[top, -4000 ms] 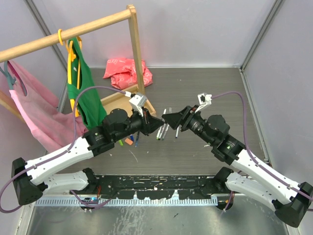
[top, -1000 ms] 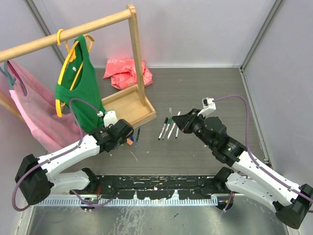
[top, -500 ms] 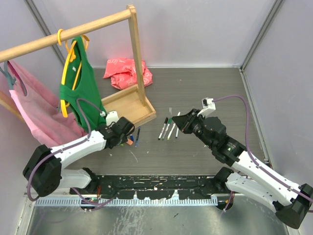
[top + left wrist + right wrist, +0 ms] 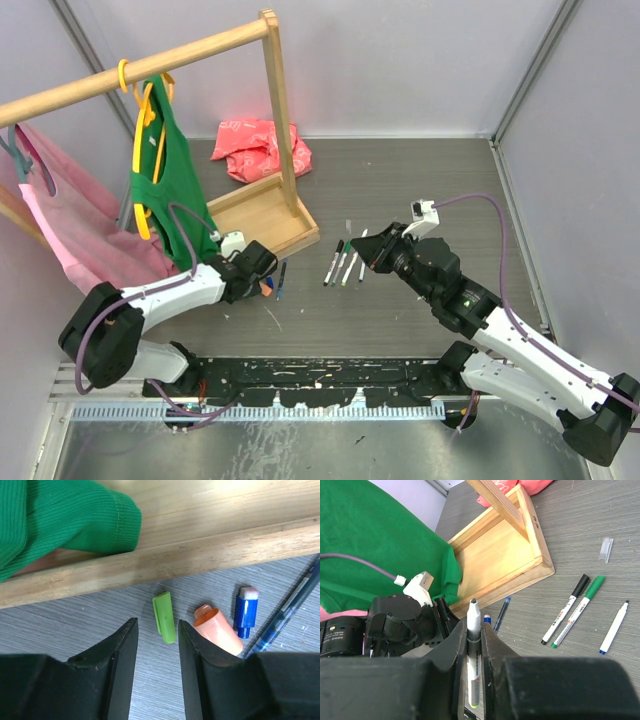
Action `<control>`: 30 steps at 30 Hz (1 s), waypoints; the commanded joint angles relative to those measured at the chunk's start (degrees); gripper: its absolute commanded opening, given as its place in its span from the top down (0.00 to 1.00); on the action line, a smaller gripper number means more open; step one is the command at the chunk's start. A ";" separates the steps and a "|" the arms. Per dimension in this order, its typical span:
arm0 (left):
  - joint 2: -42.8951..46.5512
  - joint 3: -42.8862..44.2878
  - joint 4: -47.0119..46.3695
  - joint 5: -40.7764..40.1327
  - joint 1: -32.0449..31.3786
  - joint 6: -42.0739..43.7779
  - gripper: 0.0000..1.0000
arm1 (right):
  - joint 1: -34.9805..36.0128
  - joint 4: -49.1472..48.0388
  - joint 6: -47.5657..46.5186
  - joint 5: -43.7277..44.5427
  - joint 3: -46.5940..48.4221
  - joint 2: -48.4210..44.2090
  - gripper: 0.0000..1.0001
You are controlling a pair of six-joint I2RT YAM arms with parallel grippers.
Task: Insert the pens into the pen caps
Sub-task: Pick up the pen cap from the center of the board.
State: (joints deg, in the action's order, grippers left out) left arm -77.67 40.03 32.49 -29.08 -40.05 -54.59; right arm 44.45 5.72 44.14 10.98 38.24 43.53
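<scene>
Three pen caps lie beside the wooden rack base: a green cap (image 4: 164,616), an orange cap (image 4: 218,630) and a blue cap (image 4: 246,611). My left gripper (image 4: 156,630) is open, its jaws low over the table just short of the green cap, with nothing between them. My right gripper (image 4: 471,630) is shut on an uncapped white pen (image 4: 472,645) with a green end, its tip pointing toward the back of the table. More pens lie on the table: a black one (image 4: 566,616), a green one (image 4: 578,611), a white one (image 4: 613,627) and a blue one (image 4: 501,614).
The wooden rack base (image 4: 262,215) stands right behind the caps, with its upright post (image 4: 280,110). A green shirt (image 4: 165,190) and a pink garment (image 4: 60,230) hang at the left. A red cloth (image 4: 258,145) lies at the back. A clear cap (image 4: 606,549) lies beyond the pens.
My left gripper has edged toward the caps and its jaws have opened. The hanging green shirt has swung. The right arm has moved a little and its gripper has shut on the pen.
</scene>
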 commanded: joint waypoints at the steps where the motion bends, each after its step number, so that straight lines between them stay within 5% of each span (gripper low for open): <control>1: -0.18 -0.93 -2.86 -0.24 0.66 0.42 0.62 | -0.06 -2.16 0.77 -0.41 0.49 0.16 1.00; 11: -2.44 -2.06 -4.78 0.63 1.09 0.47 0.68 | -0.06 -2.18 1.12 -0.70 0.26 0.33 1.00; 21: -2.07 -3.02 -4.59 0.61 1.76 0.34 0.87 | -0.06 -2.14 1.17 -0.79 0.40 0.50 1.00; 30: 9.20 -2.34 2.92 -3.04 1.74 0.01 1.00 | -0.04 -2.16 1.08 -0.36 0.83 0.33 1.00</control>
State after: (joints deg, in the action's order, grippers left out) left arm -75.83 37.54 30.72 -28.49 -38.61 -54.59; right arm 44.45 5.72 44.99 10.41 38.24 43.92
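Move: Almost directly under the left fingers lies the green pen cap, some 2 cm below and barely 1 cm ahead. Level with the cap, an orange cap lies about 5 cm to its right; a blue cap is 6 cm right of the green one and 2 cm farther out, and the wooden tray's near rim runs 5 cm beyond it. From the right hand the green cap is roughly 32 cm to the left, about level, 23 cm below. Sinking the last 1.5 cm or so onto the green pen cap, the left hand sets its open fingertips either side of it, then stays low while they close and pinch it by its sides. With the cap gripped, the hand starts up again, about 1 cm, easing slightly left; the wrist hardly turns. The right hand keeps its hold on the white pen. ##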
